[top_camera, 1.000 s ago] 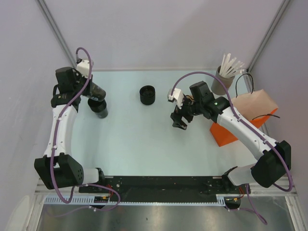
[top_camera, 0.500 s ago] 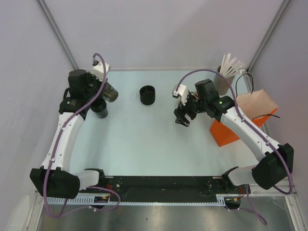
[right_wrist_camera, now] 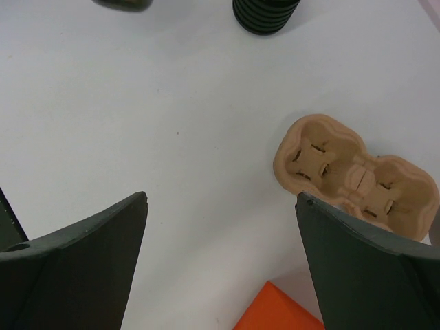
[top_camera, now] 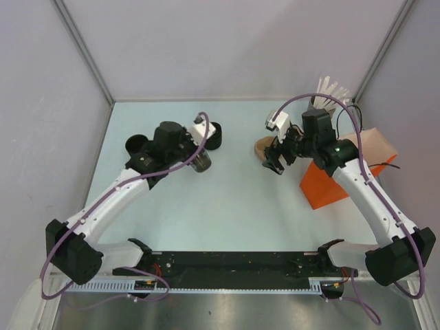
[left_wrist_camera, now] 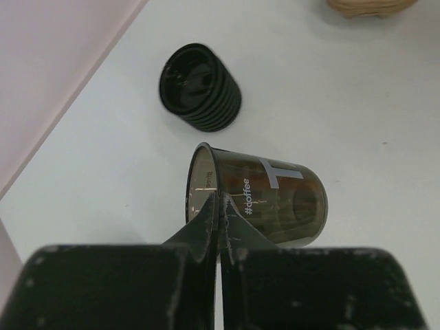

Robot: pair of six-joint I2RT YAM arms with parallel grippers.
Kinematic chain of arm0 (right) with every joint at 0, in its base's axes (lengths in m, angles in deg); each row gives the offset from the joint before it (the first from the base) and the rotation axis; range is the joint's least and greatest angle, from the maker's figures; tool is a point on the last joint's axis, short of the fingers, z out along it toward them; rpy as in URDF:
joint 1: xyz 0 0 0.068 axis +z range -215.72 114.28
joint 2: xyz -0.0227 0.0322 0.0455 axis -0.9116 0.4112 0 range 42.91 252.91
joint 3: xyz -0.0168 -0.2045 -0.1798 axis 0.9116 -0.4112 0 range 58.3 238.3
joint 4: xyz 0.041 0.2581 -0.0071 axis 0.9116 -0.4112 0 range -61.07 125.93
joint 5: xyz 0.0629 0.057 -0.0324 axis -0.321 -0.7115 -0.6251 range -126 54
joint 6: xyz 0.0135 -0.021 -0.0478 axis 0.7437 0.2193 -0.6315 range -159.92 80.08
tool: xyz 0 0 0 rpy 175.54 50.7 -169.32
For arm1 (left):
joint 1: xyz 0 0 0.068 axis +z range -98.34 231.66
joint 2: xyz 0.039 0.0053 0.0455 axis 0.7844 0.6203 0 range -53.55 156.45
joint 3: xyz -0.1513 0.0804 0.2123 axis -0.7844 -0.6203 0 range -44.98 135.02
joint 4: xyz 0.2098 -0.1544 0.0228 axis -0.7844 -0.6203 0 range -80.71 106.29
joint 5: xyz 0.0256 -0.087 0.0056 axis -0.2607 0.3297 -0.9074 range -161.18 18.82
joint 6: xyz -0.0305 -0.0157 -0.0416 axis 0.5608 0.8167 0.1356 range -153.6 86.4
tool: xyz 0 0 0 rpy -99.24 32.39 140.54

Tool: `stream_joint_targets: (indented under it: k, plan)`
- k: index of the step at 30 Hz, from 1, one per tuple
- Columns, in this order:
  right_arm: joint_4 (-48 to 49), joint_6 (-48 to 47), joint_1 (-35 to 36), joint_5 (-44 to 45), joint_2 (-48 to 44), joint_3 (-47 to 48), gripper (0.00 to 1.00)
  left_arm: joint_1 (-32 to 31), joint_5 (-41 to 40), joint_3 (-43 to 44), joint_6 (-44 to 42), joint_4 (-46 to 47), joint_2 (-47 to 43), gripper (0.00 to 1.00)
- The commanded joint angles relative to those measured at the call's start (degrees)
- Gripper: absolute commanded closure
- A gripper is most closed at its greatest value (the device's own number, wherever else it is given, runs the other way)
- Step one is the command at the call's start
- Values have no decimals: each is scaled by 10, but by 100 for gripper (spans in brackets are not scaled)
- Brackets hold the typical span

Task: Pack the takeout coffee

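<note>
The takeout coffee cup (left_wrist_camera: 275,203) is dark with a greyish-brown inside and "#coffee" printed on its side. It hangs tilted above the table, its mouth uncovered. My left gripper (left_wrist_camera: 220,201) is shut on its rim, one finger inside and one outside. From above, the cup (top_camera: 201,163) and left gripper (top_camera: 193,154) are mid-table, just in front of a ribbed black stack of lids (top_camera: 213,135). My right gripper (right_wrist_camera: 221,198) stands wide open and holds nothing. It hovers (top_camera: 277,163) beside a tan cardboard cup carrier (right_wrist_camera: 354,175).
The orange bag (top_camera: 322,190) with brown paper (top_camera: 368,146) sits at the right edge. A grey tub of white sticks (top_camera: 322,103) stands at the back right. One all-black cup (top_camera: 135,144) stands far left. The carrier (top_camera: 261,146) lies right of the lids.
My left arm swung from the far left to mid-table, carrying the cup. The right gripper drew back and to the right, uncovering the cardboard carrier.
</note>
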Motion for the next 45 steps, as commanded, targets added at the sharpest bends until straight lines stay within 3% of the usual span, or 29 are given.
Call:
stream_joint_targets:
  k: [1,10,26,36,45]
  plan:
    - [-35,-5,-14,-15,-35,19,6,-76,-50,-20,-19,77,28,100]
    - [-32,5,-88,-63,-78,15,6,-192,-164,-57,-55,219,137,100]
    - [-24,10,-153,-111,-121,-5,6,-300,-389,-156,-171,552,236,100]
    - [-27,12,-163,-125,-129,-9,6,-344,-443,-172,-218,620,298,100]
    - [-27,12,-164,-129,-128,-11,6,-366,-460,-187,-241,668,298,100]
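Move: My left hand has the clear coffee cup pinched by its rim and is taking it to bare table about 15 cm to its right, 2 cm back and roughly 22 cm below. From the same hand, the black lid stack stands some 24 cm ahead and 6 cm right, the dark cup stack 13 cm ahead and 21 cm left. My open right hand has that bare spot about 14 cm to its left, 1 cm ahead and well below. My left hand keeps the cup pinched in shut fingers and sweeps it about 15 cm right while sinking 11 cm, most of it early. Then I mainly tip the fingertips up to nearly level and roll the hand's left side up, bringing the cup upright low over the bare table. My right hand, wide open and empty, withdraws about 7 cm right and 5 cm up towards the orange bag's side. ##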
